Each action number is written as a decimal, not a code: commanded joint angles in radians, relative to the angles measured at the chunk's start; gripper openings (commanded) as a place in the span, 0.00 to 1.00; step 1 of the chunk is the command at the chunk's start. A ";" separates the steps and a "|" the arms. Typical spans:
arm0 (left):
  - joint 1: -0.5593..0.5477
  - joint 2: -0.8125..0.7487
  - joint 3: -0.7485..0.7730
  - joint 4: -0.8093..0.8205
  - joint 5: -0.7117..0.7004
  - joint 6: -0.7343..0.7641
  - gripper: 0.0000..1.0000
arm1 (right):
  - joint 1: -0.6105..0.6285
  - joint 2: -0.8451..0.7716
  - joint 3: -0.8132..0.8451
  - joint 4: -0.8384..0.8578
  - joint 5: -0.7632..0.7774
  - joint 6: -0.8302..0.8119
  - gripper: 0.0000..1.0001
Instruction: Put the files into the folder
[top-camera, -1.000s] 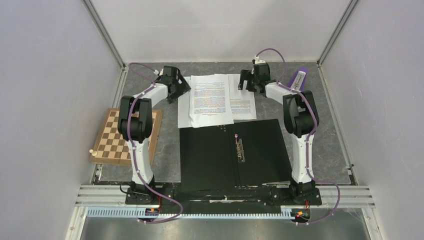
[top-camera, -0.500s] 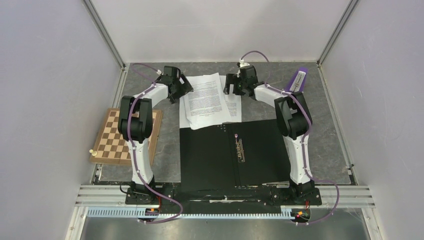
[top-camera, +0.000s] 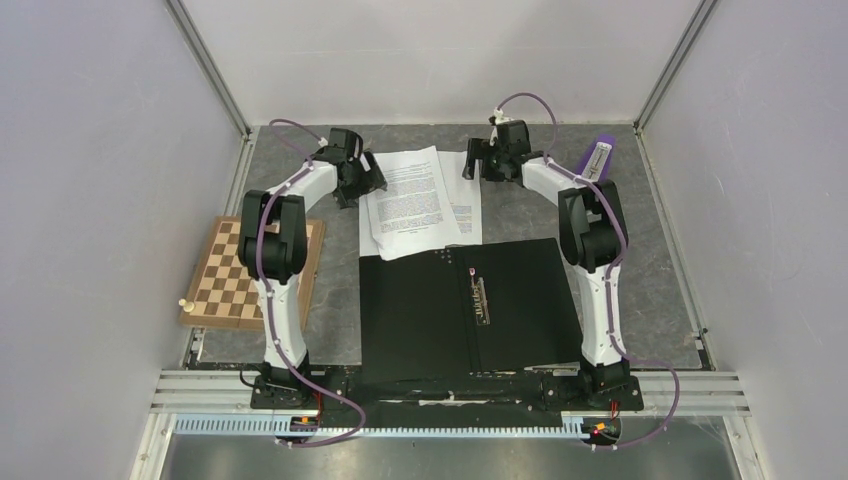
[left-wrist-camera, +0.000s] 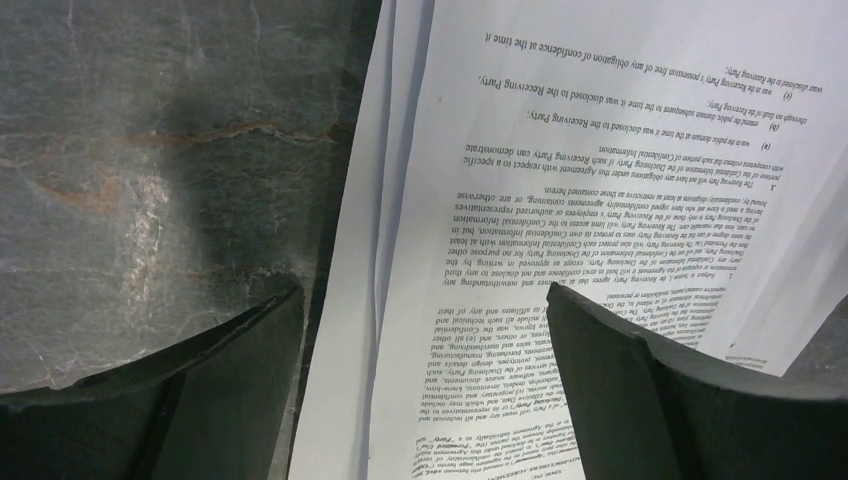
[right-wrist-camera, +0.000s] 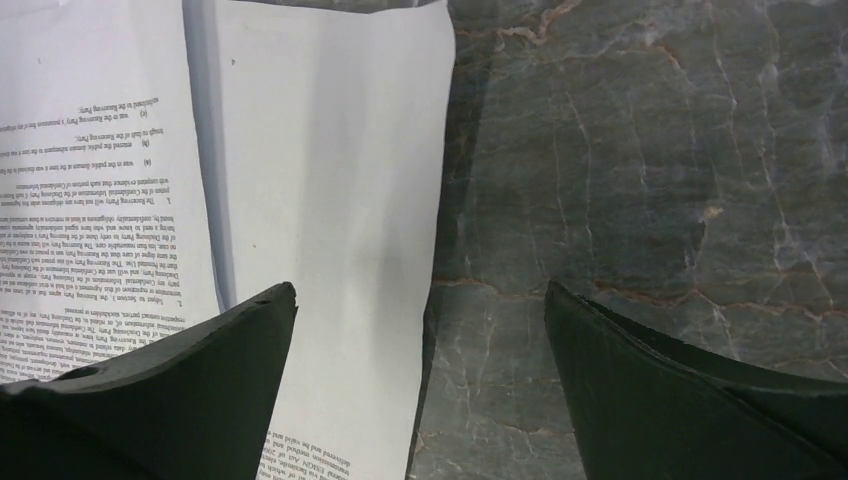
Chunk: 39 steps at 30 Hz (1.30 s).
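The files (top-camera: 415, 200) lie as a loose overlapping stack of white printed sheets on the grey table, just beyond the folder (top-camera: 420, 310). The folder lies open and flat, black inside up, with its metal clip (top-camera: 481, 297) on the spine. My left gripper (top-camera: 366, 182) is open at the stack's left edge; in the left wrist view the files (left-wrist-camera: 560, 150) run between the spread fingers of the gripper (left-wrist-camera: 425, 295). My right gripper (top-camera: 478, 160) is open at the stack's right edge. There the gripper (right-wrist-camera: 420, 290) straddles the edge of the files (right-wrist-camera: 320, 150), holding nothing.
A wooden chessboard (top-camera: 250, 272) with a small white piece (top-camera: 183, 302) at its near corner lies at the left. A purple and white object (top-camera: 598, 158) stands at the back right. Walls close in the table (top-camera: 650, 260) on three sides.
My right gripper swept left against the right-hand sheet, sliding it under the stack, then drew back to the right. The stack is narrower now. The left gripper barely moved.
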 joint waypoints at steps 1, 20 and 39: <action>0.003 0.059 0.086 -0.075 0.036 0.088 0.97 | 0.035 0.056 0.073 -0.067 -0.020 -0.044 0.98; -0.033 0.167 0.233 -0.108 0.064 0.067 0.97 | 0.147 0.239 0.343 -0.108 -0.037 -0.020 0.98; -0.034 -0.096 -0.172 -0.008 0.114 0.063 0.98 | 0.144 -0.181 -0.244 -0.073 0.004 -0.021 0.98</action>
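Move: The files, a loose stack of sheets, have the top sheet's middle about 13 cm to the left hand's right and 2 cm back; from the right hand it is roughly 18 cm left and 8 cm back. A lower sheet sticks out on the right, its middle some 11 cm left and 7 cm back of the right hand. The open folder's middle lies 34 cm back and 5 cm left of the right hand. All lie about 3 cm below the hands. The stack's two side edges are worked together between the open grippers: the right hand sweeps left about 12 cm, its outer finger pushing the jutting sheet's edge inward, while the left slides forward and right a few centimetres from the other side. Both then ease outward and draw back 6–7 cm along the edges, staying low and wide open; the right turns some 10 degrees counter-clockwise, then half back. ##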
